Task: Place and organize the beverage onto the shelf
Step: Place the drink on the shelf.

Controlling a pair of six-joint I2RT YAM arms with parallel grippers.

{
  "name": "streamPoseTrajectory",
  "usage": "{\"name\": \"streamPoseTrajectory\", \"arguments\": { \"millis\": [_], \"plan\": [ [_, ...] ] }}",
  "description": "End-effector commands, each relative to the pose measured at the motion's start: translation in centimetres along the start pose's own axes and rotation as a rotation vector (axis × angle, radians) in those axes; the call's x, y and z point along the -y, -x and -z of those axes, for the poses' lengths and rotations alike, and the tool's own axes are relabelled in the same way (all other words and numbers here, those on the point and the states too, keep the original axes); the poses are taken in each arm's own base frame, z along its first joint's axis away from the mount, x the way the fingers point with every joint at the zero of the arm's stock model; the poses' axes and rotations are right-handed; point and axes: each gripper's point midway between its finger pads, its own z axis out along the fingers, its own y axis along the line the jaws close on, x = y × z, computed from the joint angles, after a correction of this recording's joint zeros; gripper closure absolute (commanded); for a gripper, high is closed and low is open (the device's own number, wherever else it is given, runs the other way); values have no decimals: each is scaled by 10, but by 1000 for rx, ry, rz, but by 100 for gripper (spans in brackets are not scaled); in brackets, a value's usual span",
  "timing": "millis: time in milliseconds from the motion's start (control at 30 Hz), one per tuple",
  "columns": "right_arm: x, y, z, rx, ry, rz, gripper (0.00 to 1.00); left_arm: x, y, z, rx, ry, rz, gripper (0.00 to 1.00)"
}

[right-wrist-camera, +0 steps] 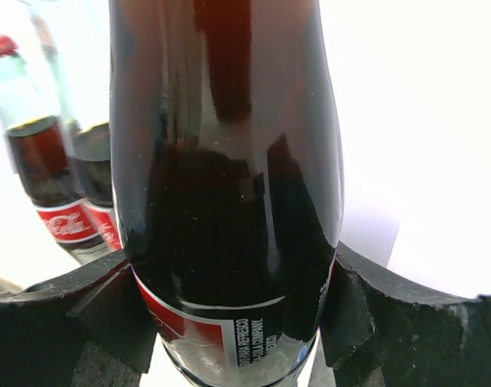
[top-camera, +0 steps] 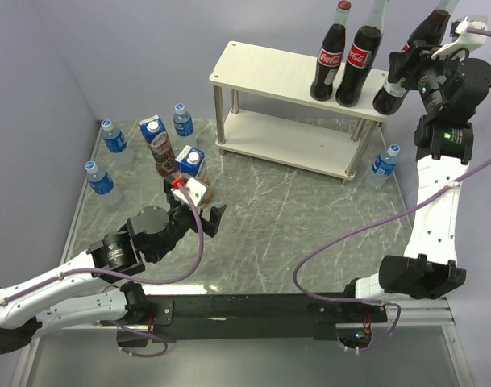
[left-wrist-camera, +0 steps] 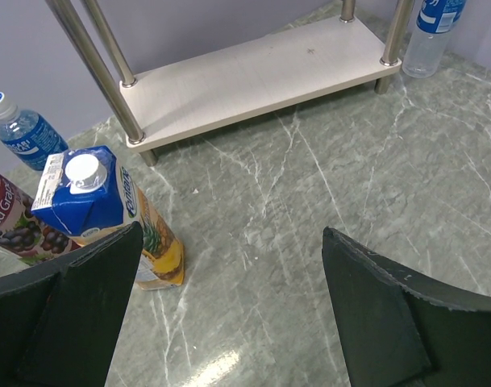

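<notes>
The shelf [top-camera: 261,68] stands at the back of the table. Two Coca-Cola bottles [top-camera: 330,60] [top-camera: 359,64] stand upright on its top board. My right gripper [top-camera: 401,71] is shut on a third Coca-Cola bottle [top-camera: 388,97], tilted at the board's right end. In the right wrist view this bottle [right-wrist-camera: 229,201] fills the space between the fingers of that gripper [right-wrist-camera: 233,298]. My left gripper [top-camera: 198,205] hangs open and empty just in front of the pineapple carton [top-camera: 192,165], with the grape carton [top-camera: 157,145] behind it. The left wrist view shows the open gripper [left-wrist-camera: 230,234] and the pineapple carton [left-wrist-camera: 96,201].
Water bottles stand at the left [top-camera: 113,137] [top-camera: 100,179], near the shelf's left leg [top-camera: 183,121], and right of the shelf [top-camera: 384,164]. The shelf's lower board [left-wrist-camera: 253,72] is bare. Purple walls close in the left and back sides.
</notes>
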Motion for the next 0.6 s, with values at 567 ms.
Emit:
{"name": "streamPoseTrajectory", "arguments": {
  "millis": [567],
  "plan": [
    [4,93,-14,430,-19,78,100,-4,-6,-11,-16,16,-12,2]
  ]
}}
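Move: The right hand already grips the cola drink; the free spot at the top shelf's right end lies about 8 cm ahead of it, no real distance sideways, and some 14 cm below. The middle cola stands about 8 cm ahead and 11 cm left of this hand, the left cola about 9 cm ahead and 19 cm left, both 2 cm lower. From the left hand that spot is roughly 30 cm ahead, 45 cm right and 9 cm up. The right hand carries the gripped drink about 5 cm forward and 3 cm down towards the shelf's right end. ##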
